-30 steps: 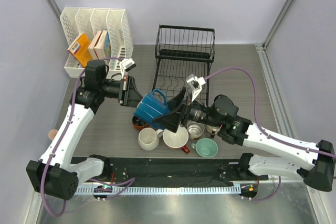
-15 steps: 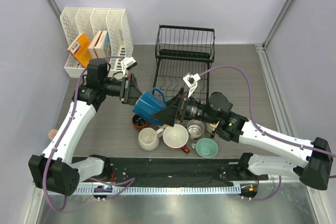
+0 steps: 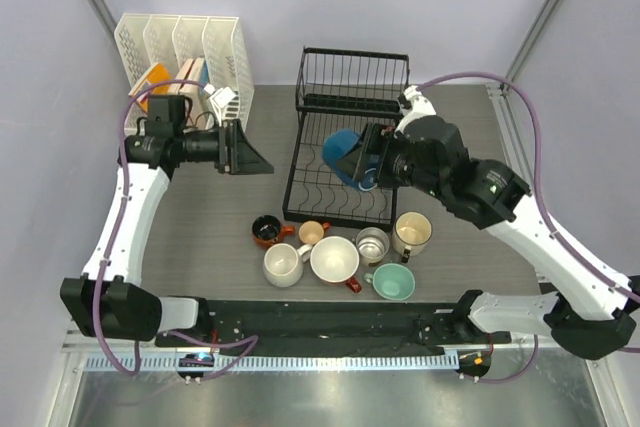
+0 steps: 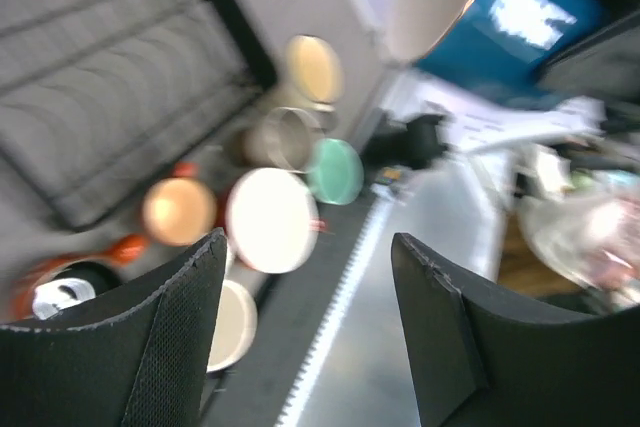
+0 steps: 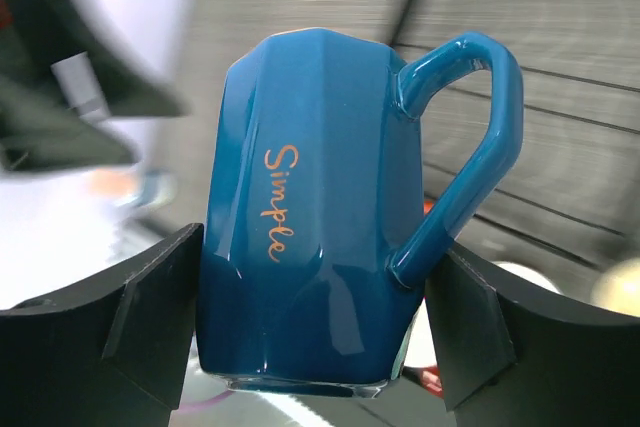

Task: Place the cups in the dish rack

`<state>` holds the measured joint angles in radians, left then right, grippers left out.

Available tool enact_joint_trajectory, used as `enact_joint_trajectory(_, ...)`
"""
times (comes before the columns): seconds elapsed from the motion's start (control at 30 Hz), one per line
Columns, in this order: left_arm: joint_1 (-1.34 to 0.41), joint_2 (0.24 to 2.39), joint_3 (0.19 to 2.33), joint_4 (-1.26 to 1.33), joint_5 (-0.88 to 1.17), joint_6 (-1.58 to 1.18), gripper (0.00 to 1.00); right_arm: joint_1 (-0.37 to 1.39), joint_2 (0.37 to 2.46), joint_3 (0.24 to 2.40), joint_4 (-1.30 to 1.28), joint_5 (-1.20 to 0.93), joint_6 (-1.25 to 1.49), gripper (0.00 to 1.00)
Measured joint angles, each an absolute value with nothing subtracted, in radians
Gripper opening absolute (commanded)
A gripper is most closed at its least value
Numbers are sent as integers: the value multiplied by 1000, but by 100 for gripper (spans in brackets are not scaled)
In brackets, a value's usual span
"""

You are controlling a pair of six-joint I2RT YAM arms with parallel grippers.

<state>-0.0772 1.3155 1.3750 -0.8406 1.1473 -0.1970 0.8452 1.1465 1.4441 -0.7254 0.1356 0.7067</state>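
A blue cup [image 3: 343, 140] marked "Simple" hangs over the black wire dish rack [image 3: 300, 175], with my right gripper [image 3: 354, 163] shut on it. In the right wrist view the blue cup [image 5: 320, 217] lies between the gripper's [image 5: 315, 287] two fingers, handle to the right. My left gripper [image 3: 250, 157] stands open and empty left of the rack; the left wrist view shows nothing between its [image 4: 310, 287] fingers. Several cups sit in front of the rack: black [image 3: 265, 230], peach [image 3: 312, 233], white [image 3: 283, 265], red with white inside [image 3: 335, 259], steel [image 3: 372, 244], cream [image 3: 412, 233], teal [image 3: 393, 281].
A white slotted file organizer [image 3: 180, 47] with boxes in it stands at the back left, just behind my left wrist. A black bar [image 3: 330, 322] runs along the table's near edge. Pale lavender walls close in both sides.
The left gripper has let go of the blue cup and pulled back to the left. The right gripper has closed on the cup and carried it back over the rack.
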Motion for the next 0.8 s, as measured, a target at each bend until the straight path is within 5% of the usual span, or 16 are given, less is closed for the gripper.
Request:
enact_joint_trajectory(0.23, -81, 1214, 1295, -862, 823, -91, 67, 838, 1465, 1716, -1099, 415, 690, 1)
enact_joint_trajectory(0.43, -81, 1165, 1262, -874, 717, -31, 67, 793, 1784, 1734, -1190, 458, 667, 1)
enact_joint_trajectory(0.8, -83, 1058, 1196, -880, 673, 18, 67, 620, 1858, 1759, -1194, 369, 617, 1)
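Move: My right hand already grips the blue cup over the rack. The spot for the cup, the rack's right-hand half, lies about 10 cm ahead, 7 cm right and 29 cm below. Near table level, the steel cup is some 7 cm back and 6 cm right, the beige mug 5 cm back and 14 cm right, the small orange cup 5 cm back and 5 cm left. From my empty left hand, that rack spot is about 8 cm ahead and 18 cm right, well below. Keeping my grip on the blue cup, I plunge my right hand about 20 cm down towards the rack's right-hand half while carrying it forward and right and turning the fingers to point steeply down; the descent then levels off and I ease on forward and right. My open left hand backs off about 5 cm left and as much down, away from the cup, its fingers tipping downward. ##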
